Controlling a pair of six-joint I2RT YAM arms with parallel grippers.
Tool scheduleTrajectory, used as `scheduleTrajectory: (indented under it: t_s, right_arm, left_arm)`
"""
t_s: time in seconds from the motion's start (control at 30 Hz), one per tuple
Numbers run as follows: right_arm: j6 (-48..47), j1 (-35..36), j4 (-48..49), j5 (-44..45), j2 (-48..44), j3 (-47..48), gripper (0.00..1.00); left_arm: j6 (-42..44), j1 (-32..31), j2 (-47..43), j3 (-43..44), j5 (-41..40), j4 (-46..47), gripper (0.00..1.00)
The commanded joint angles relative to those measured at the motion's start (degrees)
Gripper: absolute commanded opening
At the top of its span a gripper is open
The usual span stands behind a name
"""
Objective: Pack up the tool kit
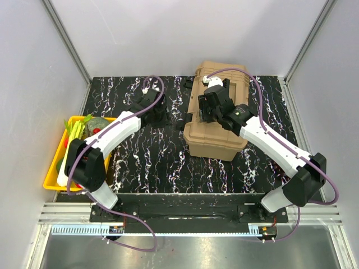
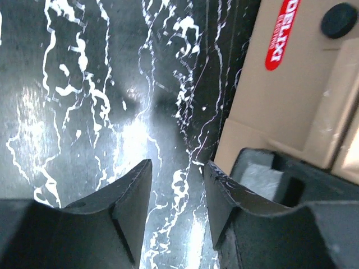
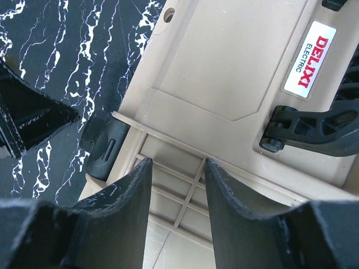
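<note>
The tool kit is a tan plastic toolbox standing right of centre on the black marbled table, its lid down. My right gripper hovers over the lid's left part. In the right wrist view that gripper is open above the ribbed lid edge, with a black latch to its left, the black handle to its right and a white label with red lettering beyond. My left gripper sits low over the table just left of the box. It is open and empty, with the toolbox to its right.
A yellow tray of vegetables lies at the table's left edge, beside the left arm. White walls with metal rails close in the back and sides. A small black piece lies by the box's far left corner.
</note>
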Motion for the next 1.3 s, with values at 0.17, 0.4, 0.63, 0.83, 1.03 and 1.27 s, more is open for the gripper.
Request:
scheduleTrajectory:
  t_s: [0.17, 0.4, 0.63, 0.83, 1.03, 1.27]
  right_arm:
    - [1.94, 0.75, -10.04, -3.35, 2.18, -4.85, 0.47]
    - [2.03, 0.66, -10.12, -3.35, 2.53, -5.2, 0.46]
    - [2.03, 0.75, -10.04, -3.53, 3.23, -5.38, 0.46]
    - [1.68, 0.66, -10.04, -3.97, 3.59, -5.64, 0.45]
    - [1.5, 0.66, -9.42, -5.2, 3.76, -6.52, 0.45]
    - [1.33, 0.66, -8.98, -9.15, 5.34, -7.48, 0.45]
  left_arm:
    - [8.58, -0.43, 5.09, 7.85, 5.27, -0.8, 0.36]
    - [9.99, -1.31, 6.76, 8.73, 4.66, -2.13, 0.2]
    - [12.89, -2.27, 8.26, 10.4, 5.89, -0.72, 0.14]
    - [13.68, -2.71, 10.28, 12.16, 6.24, -0.46, 0.12]
    - [13.77, -3.51, 12.12, 12.43, 9.39, 0.68, 0.09]
    - [14.65, -5.09, 12.21, 10.05, 14.85, 7.79, 0.07]
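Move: The near latch on the toolbox's left-facing side is about 6 cm to the left hand's right, level with it fore and aft and some 2 cm lower; the far latch is roughly 15 cm ahead and 8 cm to the right. The toolbox's middle is about 18 cm right and 3 cm ahead, slightly below. From the right hand, over the lid, the near latch lies about 9 cm left, 2 cm back and 9 cm lower. Rightwards in two shallow bobs, the left hand goes about 4 cm towards the near latch, ending some 2 cm lower. Meanwhile it turns nearly 20 degrees clockwise and its half-open fingers close almost fully on nothing, so the shut tips come up to the latch and seem to bear on it. The right hand stays over the lid, half open. ##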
